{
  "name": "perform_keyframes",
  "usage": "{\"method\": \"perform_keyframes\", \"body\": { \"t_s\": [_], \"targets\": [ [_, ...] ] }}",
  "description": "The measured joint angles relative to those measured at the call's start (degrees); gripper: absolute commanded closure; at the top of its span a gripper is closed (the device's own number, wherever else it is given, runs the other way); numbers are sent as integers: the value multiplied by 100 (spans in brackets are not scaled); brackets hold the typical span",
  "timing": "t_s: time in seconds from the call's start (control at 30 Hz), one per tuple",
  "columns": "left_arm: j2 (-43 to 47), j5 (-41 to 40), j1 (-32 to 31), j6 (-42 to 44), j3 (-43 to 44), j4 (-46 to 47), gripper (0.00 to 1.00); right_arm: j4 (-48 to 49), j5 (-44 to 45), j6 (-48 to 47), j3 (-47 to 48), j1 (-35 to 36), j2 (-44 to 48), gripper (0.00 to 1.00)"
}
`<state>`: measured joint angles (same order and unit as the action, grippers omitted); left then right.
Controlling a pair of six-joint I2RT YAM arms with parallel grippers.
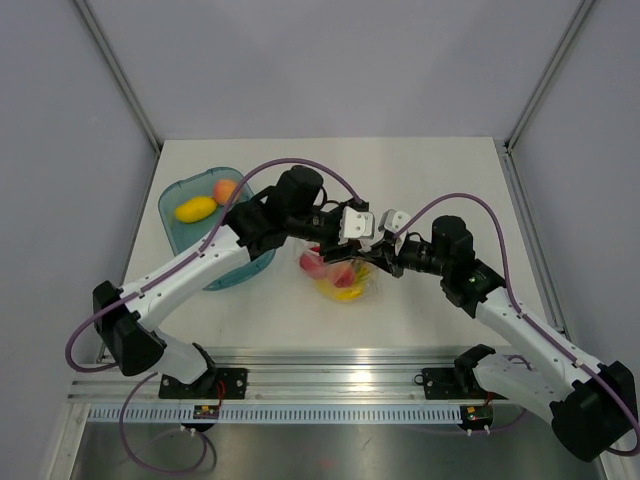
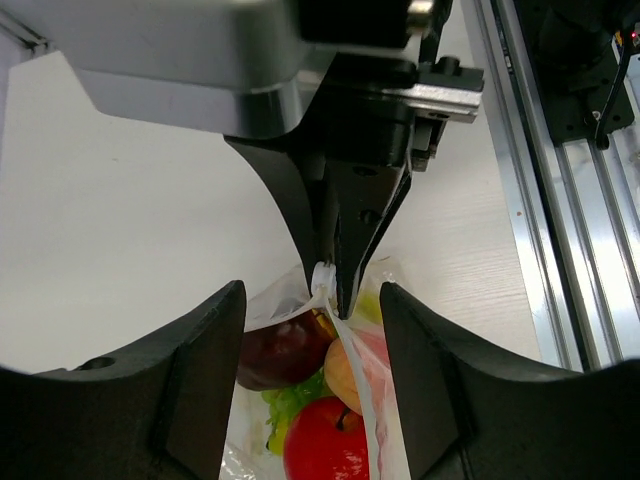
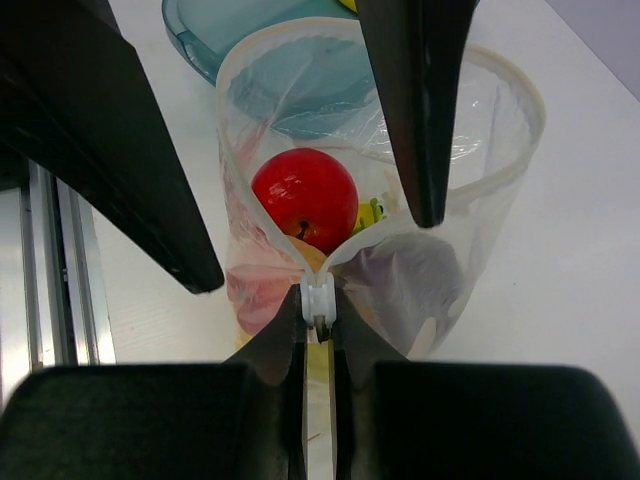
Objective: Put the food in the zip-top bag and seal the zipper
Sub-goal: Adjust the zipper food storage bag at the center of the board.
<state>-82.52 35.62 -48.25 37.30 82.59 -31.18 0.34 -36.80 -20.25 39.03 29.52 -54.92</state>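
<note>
The clear zip-top bag (image 1: 345, 278) stands on the table between both arms, mouth partly open (image 3: 480, 200). Inside it are a red apple (image 3: 305, 195), a dark plum (image 2: 280, 350), a peach (image 2: 347, 375), green grapes (image 2: 290, 400) and something yellow. My right gripper (image 3: 318, 302) is shut on the white zipper slider (image 2: 323, 277) at one end of the mouth. My left gripper (image 2: 310, 292) is open, one finger on each side of the bag's mouth, touching nothing that I can see.
A teal tray (image 1: 180, 240) sits left of the bag and holds a yellow lemon-like piece (image 1: 195, 208) and a peach (image 1: 225, 190). The metal rail (image 1: 330, 370) runs along the table's near edge. Grey walls stand on three sides.
</note>
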Motion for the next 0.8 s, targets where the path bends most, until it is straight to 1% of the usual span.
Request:
{"method": "perform_keyframes", "body": {
  "t_s": [0.17, 0.37, 0.4, 0.43, 0.5, 0.53, 0.57, 0.6, 0.63, 0.7, 0.73, 0.8],
  "targets": [
    [-358, 42, 0, 2, 2, -17, 45, -17, -28, -4, -2, -7, 13, 100],
    [-549, 24, 0, 26, 57, -103, 58, -26, -13, -7, -4, -9, 92, 100],
    [-551, 20, 2, 31, 57, -127, 63, -26, 13, -4, -9, -11, 109, 100],
    [-551, 20, 4, 22, 57, -151, 82, -26, 26, -2, -15, -15, 133, 100],
    [-551, 37, 9, -15, 55, -234, 100, -22, 101, 2, -31, -39, 173, 100],
    [-551, -26, 9, -17, 57, -254, 100, -31, 118, 35, -57, -57, 195, 98],
    [-553, -50, 13, -15, 59, -240, 100, -17, 131, 57, -81, -72, 208, 93],
    [-564, -52, 22, -31, 63, -247, 100, -4, 160, 96, -83, -72, 210, 86],
    [-575, -70, 26, -37, 68, -240, 100, 26, 190, 155, -96, -70, 212, 71],
    [-619, -129, 28, -92, 120, -282, 100, 129, 328, 293, -170, -72, 269, 62],
    [-654, -151, 37, -138, 151, -332, 100, 157, 382, 341, -205, -72, 323, 60],
    [-726, -179, 76, -238, 195, -363, 100, 192, 603, 442, -284, -76, 531, 59]
  ]
}}
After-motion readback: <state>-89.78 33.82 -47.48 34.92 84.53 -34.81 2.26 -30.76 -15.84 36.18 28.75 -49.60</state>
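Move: The bag's white zipper slider, already pinched by the right gripper right at its fingertips, lies from the left gripper about 5 cm below, some 2 cm to the right and 1 cm ahead. Inside the bag, roughly 14 cm below the left gripper, are the red apple about 10 cm to its left and 1 cm ahead, the peach about 5 cm left and 1 cm back, and the purple fruit about 5 cm left and 4 cm ahead. Bring the open left gripper down about 4 cm onto the zipper slider, easing slightly forward, and shut its fingers to pinch the zipper end there while the right gripper keeps its hold almost still. Only once the left has closed, open the right fingers partway and draw them off to the right by a centimetre or two; let the left sink a touch more and inch forward with its grip kept. ##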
